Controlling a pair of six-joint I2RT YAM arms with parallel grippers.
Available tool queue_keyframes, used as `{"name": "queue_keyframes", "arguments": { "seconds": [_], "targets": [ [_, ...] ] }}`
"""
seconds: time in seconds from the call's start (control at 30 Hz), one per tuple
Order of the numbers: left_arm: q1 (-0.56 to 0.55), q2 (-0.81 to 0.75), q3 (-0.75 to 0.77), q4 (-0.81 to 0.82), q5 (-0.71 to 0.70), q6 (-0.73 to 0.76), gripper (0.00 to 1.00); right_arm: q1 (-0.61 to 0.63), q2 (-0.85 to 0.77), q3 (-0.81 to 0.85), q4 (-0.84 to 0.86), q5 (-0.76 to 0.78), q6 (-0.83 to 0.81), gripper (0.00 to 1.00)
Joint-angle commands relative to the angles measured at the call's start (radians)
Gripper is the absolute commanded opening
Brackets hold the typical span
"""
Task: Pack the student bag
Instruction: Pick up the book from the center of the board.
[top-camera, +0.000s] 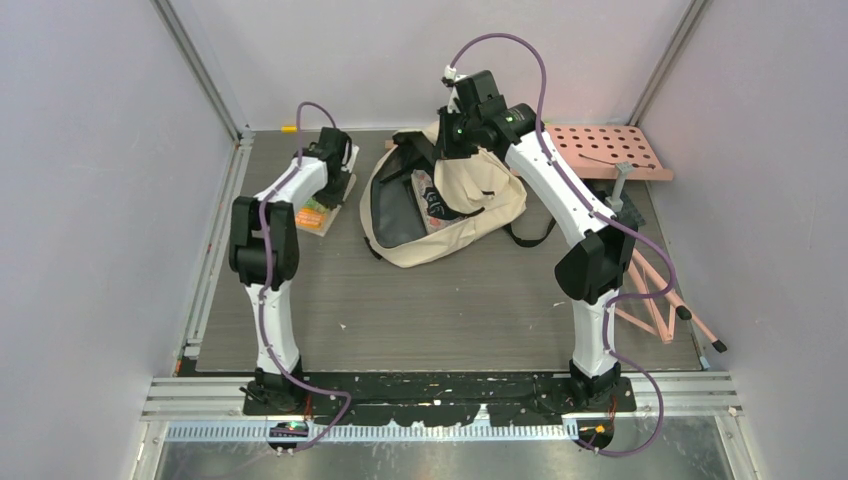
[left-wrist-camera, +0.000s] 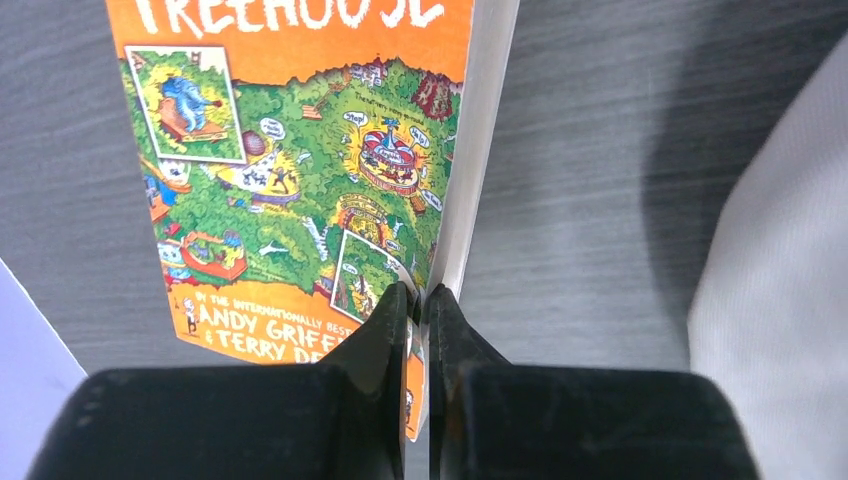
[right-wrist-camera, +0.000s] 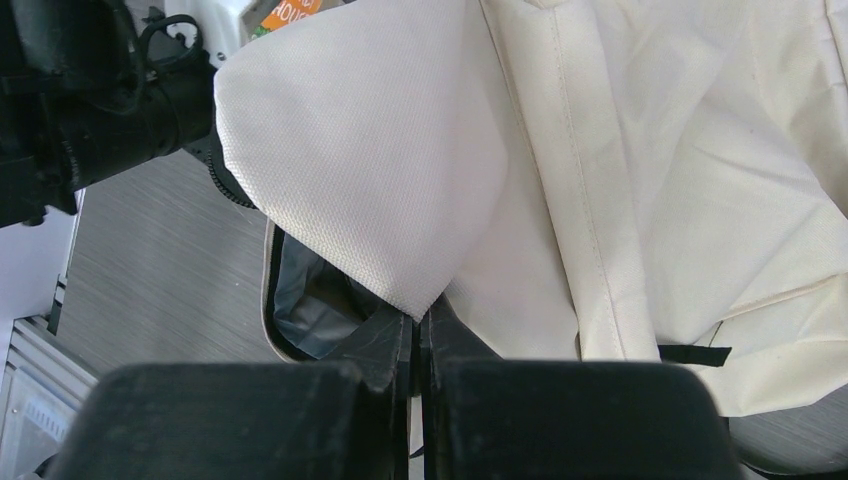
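The student bag (top-camera: 455, 225), cream with black straps, lies open at the back middle of the table. A book (top-camera: 430, 195) shows inside its dark lining. My right gripper (top-camera: 462, 135) is above it, shut on the corner of the bag's cream flap (right-wrist-camera: 370, 150) and holding it lifted; in the right wrist view the right gripper (right-wrist-camera: 420, 322) pinches the flap's tip. My left gripper (top-camera: 335, 160) is over a stack of books (top-camera: 318, 212) left of the bag. In the left wrist view the left gripper (left-wrist-camera: 420, 300) is shut on the edge of an orange "Treehouse" book (left-wrist-camera: 300, 180).
A pink perforated board (top-camera: 610, 150) lies at the back right, with a grey tool (top-camera: 620, 185) in front of it. Pink rods (top-camera: 655, 290) lean off the table's right edge. Grey walls close in both sides. Cream bag fabric (left-wrist-camera: 780, 280) sits right of the book.
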Motion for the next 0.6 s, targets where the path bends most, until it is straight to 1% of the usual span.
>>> {"name": "queue_keyframes", "arguments": {
  "seconds": [0.0,0.13,0.2,0.3,0.47,0.57],
  "targets": [
    [0.01,-0.154,-0.044,-0.067,0.074,-0.1,0.0,0.006,-0.068,0.044,0.084,0.003,0.013,0.01],
    [0.01,-0.248,-0.051,-0.182,0.131,-0.17,0.0,0.005,-0.081,0.017,0.105,0.0,0.019,0.01],
    [0.008,-0.292,-0.098,-0.217,0.136,-0.198,0.0,0.005,-0.082,0.009,0.109,-0.003,0.022,0.01],
    [0.008,-0.363,-0.22,-0.244,0.164,-0.254,0.0,0.005,-0.082,0.0,0.112,-0.014,0.028,0.01],
    [-0.013,-0.501,-0.415,-0.225,0.279,-0.359,0.0,0.006,-0.088,-0.024,0.122,-0.026,0.034,0.01],
    [-0.019,-0.575,-0.509,-0.172,0.408,-0.405,0.0,0.006,-0.093,-0.045,0.125,-0.023,0.029,0.01]
  ]
}}
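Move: The left hand already has the book pinched at its right edge near the near end; the book's middle lies about 5 cm ahead and 4 cm to the left of this hand, a couple of centimetres lower. The bag's opening is roughly 19 cm to the hand's right and level ahead, at about its height. From the right hand, which holds the bag's flap, the book's middle is about 8 cm ahead, 38 cm left and 23 cm below. Up and back together at first, the left hand rises about 6 cm, then sweeps faster straight back towards the base beside the bag, some 16 cm in all, sinking slightly at the end. Its fingers stay shut on the book's right edge while the wrist rolls its left side down and turns a little counter-clockwise, some 20 degrees altogether. The right hand keeps its pinch on the flap almost in place. ##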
